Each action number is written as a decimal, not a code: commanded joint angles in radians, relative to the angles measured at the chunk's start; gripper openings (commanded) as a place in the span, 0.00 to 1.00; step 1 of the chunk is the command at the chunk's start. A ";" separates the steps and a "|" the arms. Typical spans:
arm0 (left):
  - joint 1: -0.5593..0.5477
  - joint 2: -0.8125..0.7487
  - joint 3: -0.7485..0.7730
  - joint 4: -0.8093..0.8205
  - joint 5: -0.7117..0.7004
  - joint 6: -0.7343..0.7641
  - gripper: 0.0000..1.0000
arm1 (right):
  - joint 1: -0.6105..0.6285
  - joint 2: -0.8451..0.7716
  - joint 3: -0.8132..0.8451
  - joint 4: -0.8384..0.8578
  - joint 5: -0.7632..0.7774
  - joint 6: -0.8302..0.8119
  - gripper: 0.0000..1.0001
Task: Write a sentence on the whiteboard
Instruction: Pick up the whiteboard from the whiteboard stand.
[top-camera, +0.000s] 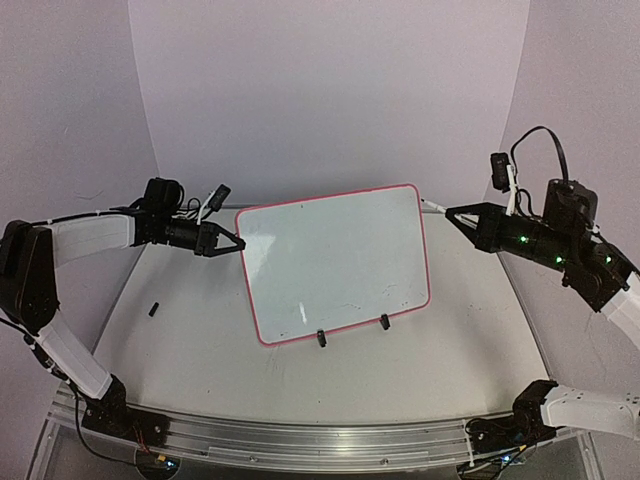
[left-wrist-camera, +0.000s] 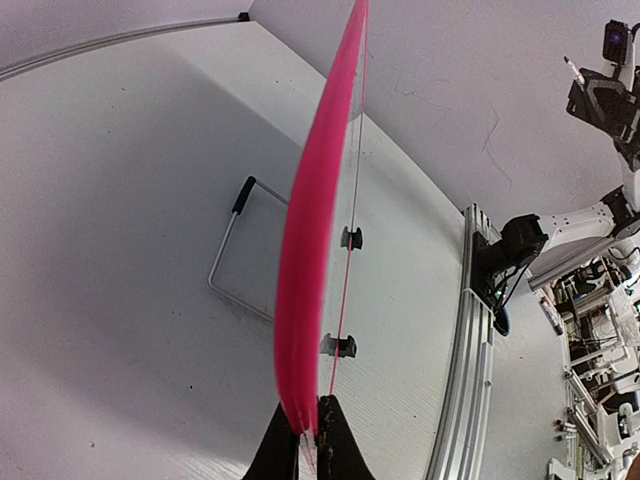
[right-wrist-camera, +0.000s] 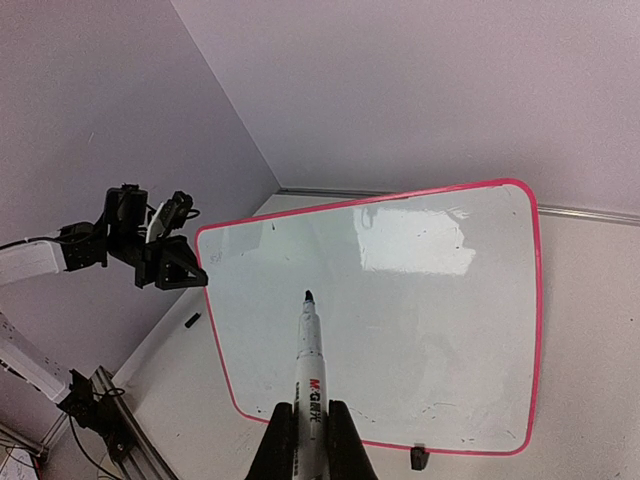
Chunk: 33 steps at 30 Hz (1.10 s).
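The whiteboard (top-camera: 335, 262) stands tilted on two black clip feet (top-camera: 322, 338) at the table's middle. Its face (right-wrist-camera: 420, 300) shows only faint specks, and no sentence is in view. My left gripper (top-camera: 238, 243) is shut on the board's left edge. In the left wrist view the pink rim (left-wrist-camera: 305, 250) runs edge-on into the closed gripper (left-wrist-camera: 308, 432). My right gripper (right-wrist-camera: 308, 412) is shut on a white marker (right-wrist-camera: 309, 355) with its dark tip bare. From above, that gripper (top-camera: 452, 212) holds the marker (top-camera: 432, 207) just right of the board's top right corner, apart from its face.
A small black marker cap (top-camera: 154, 309) lies on the table left of the board. A wire stand (left-wrist-camera: 228, 250) props the board from behind. The aluminium rail (top-camera: 300, 440) with both arm bases runs along the near edge. Pale walls close in behind.
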 joint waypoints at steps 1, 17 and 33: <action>-0.015 -0.029 -0.044 0.141 0.036 -0.001 0.00 | -0.004 0.006 0.005 0.039 -0.016 -0.010 0.04; -0.034 0.003 0.000 0.048 0.012 0.045 0.11 | -0.005 0.020 -0.010 0.066 -0.043 0.013 0.04; -0.030 -0.055 0.003 -0.048 -0.101 0.087 0.46 | 0.034 0.115 -0.045 0.208 -0.122 0.089 0.01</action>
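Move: Just right of the left fingers, which already pinch the whiteboard's left edge below its top corner, the board's middle lies some 17 cm to the right, about level fore and aft, and 6 cm lower. The nearer black clip is about 15 cm right and 13 cm back; the pen cap is some 18 cm left and 3 cm back, both some 20 cm below. From the right hand, the board's middle is about 9 cm ahead, 16 cm left and 22 cm below. Holding the whiteboard's edge almost still at first, with barely a rise and a slight shift to the right, the left hand then opens its fingers to about half and sinks some 2 cm, easing back a little, with the edge still between the spread tips. The right hand, still gripping the marker, swings about 2.5 cm left and 1.5 cm down towards the board, turning some 5 degrees counter-clockwise. ##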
